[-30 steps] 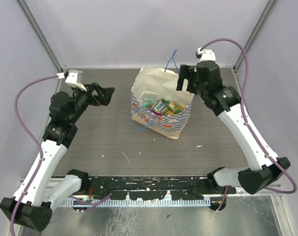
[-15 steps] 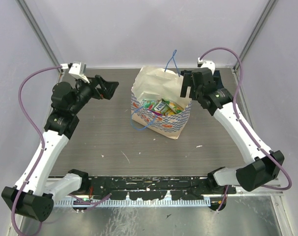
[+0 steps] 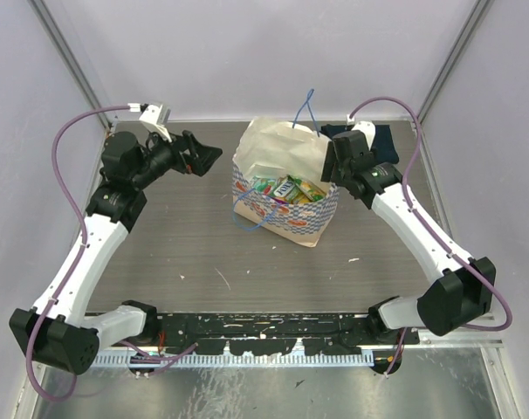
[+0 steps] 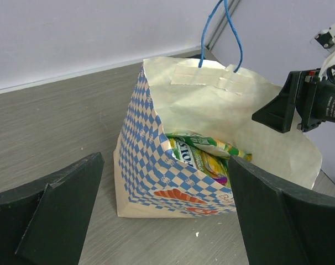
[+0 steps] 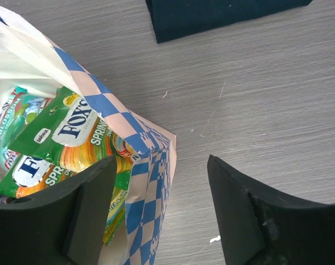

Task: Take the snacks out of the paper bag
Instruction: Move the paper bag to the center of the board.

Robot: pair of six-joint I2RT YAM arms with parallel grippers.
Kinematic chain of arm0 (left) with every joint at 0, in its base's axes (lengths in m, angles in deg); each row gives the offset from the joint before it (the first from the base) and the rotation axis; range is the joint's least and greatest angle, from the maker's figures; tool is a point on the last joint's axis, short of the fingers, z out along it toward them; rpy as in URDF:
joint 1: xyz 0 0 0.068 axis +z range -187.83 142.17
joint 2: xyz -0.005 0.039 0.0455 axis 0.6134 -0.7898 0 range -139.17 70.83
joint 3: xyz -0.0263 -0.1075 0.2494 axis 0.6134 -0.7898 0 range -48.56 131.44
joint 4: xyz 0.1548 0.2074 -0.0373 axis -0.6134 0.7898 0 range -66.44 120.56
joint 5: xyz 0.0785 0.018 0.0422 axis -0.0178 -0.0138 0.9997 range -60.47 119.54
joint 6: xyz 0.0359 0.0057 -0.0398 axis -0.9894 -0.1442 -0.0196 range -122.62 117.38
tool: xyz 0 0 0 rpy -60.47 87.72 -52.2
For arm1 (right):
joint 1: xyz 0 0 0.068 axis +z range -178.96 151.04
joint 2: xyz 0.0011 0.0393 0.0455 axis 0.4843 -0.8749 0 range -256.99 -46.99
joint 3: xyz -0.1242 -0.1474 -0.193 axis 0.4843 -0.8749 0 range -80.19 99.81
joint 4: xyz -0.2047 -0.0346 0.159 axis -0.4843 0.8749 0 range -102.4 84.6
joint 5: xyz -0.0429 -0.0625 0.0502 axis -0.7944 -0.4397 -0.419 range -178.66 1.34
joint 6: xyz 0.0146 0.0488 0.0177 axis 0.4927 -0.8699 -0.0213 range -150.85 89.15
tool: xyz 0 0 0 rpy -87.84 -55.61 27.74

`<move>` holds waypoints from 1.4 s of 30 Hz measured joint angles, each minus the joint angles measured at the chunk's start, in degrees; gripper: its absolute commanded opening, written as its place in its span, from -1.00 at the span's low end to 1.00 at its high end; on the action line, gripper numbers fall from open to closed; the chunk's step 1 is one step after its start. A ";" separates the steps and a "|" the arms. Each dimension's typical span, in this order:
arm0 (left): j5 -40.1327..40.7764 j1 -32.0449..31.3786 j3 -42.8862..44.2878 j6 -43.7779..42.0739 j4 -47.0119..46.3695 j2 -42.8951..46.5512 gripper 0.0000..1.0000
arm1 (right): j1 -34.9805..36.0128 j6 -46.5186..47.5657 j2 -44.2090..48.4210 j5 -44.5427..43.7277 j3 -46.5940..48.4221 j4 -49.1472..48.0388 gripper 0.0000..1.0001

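Note:
The paper bag (image 3: 282, 220) stands open mid-table, cream with a blue checkered band. Several snacks (image 3: 286, 189), green and orange packets, lie inside it. My right gripper (image 3: 331, 168) is open at the bag's right rim. In the right wrist view it (image 5: 161, 165) straddles the checkered wall (image 5: 146, 185), one finger over the snacks (image 5: 73, 130) and the other outside. My left gripper (image 3: 208, 157) hovers open left of the bag, apart from it. Its wrist view frames the bag (image 4: 151, 143) and snacks (image 4: 203, 154) between wide fingers (image 4: 57, 210).
A dark navy folded cloth (image 3: 382, 140) lies on the table behind my right gripper, at the top of the right wrist view (image 5: 212, 14). Blue cord handles (image 3: 306, 106) stick up from the bag's far wall. Grey walls close in the table's back and sides.
My right gripper has come down onto the bag's right rim, uncovering the navy cloth, and its jaws have narrowed a little. My left gripper has shifted right toward the bag.

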 measured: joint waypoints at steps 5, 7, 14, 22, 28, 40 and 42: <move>-1.05 0.00 0.39 -0.76 0.35 -0.90 0.99 | 0.00 -0.13 -0.24 0.39 -0.07 -1.25 -0.52; -1.09 0.00 0.39 -1.09 0.42 -1.27 0.98 | 0.00 -0.11 -0.87 1.14 -0.07 -1.86 -0.77; 1.77 0.00 -3.02 -1.49 -2.47 0.94 1.00 | -0.28 -0.20 -4.61 3.19 1.86 -2.64 -0.99; 9.66 0.00 -7.50 4.20 -5.01 9.07 0.96 | 3.34 0.39 -12.17 3.74 9.20 -2.32 -0.99; 15.80 -0.02 -7.45 13.44 -5.11 10.69 0.96 | 6.60 0.37 -17.09 4.87 13.11 -2.01 -0.99; 20.44 -0.02 -5.40 19.85 -0.59 9.57 0.96 | 10.58 0.37 -31.21 5.01 28.61 -0.42 -0.99; 20.50 -0.02 -4.96 20.04 0.07 9.57 0.96 | 10.84 0.37 -32.26 5.03 30.12 -0.33 -0.99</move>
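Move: The right hand's open fingers straddle the paper bag's right side wall; the bag's middle lies about 13 cm to their left, 2 cm back and 9 cm below. The snacks inside are some 10 cm left, 2 cm back and 12 cm down, and the dark cloth lies about 17 cm ahead, 10 cm right and 20 cm below. From the left hand, the bag's middle is roughly 18 cm right, 5 cm ahead and 22 cm down. Almost in place at first, the right hand shuts its fingers and pinches the bag's right wall near the rim, then drags it left about 16 cm and forward about 9, sinking slightly and turning some 15 degrees counter-clockwise. The left hand, empty and open, backs off some 5 cm left, away from the bag, rising a little, rolling and swinging counter-clockwise. ##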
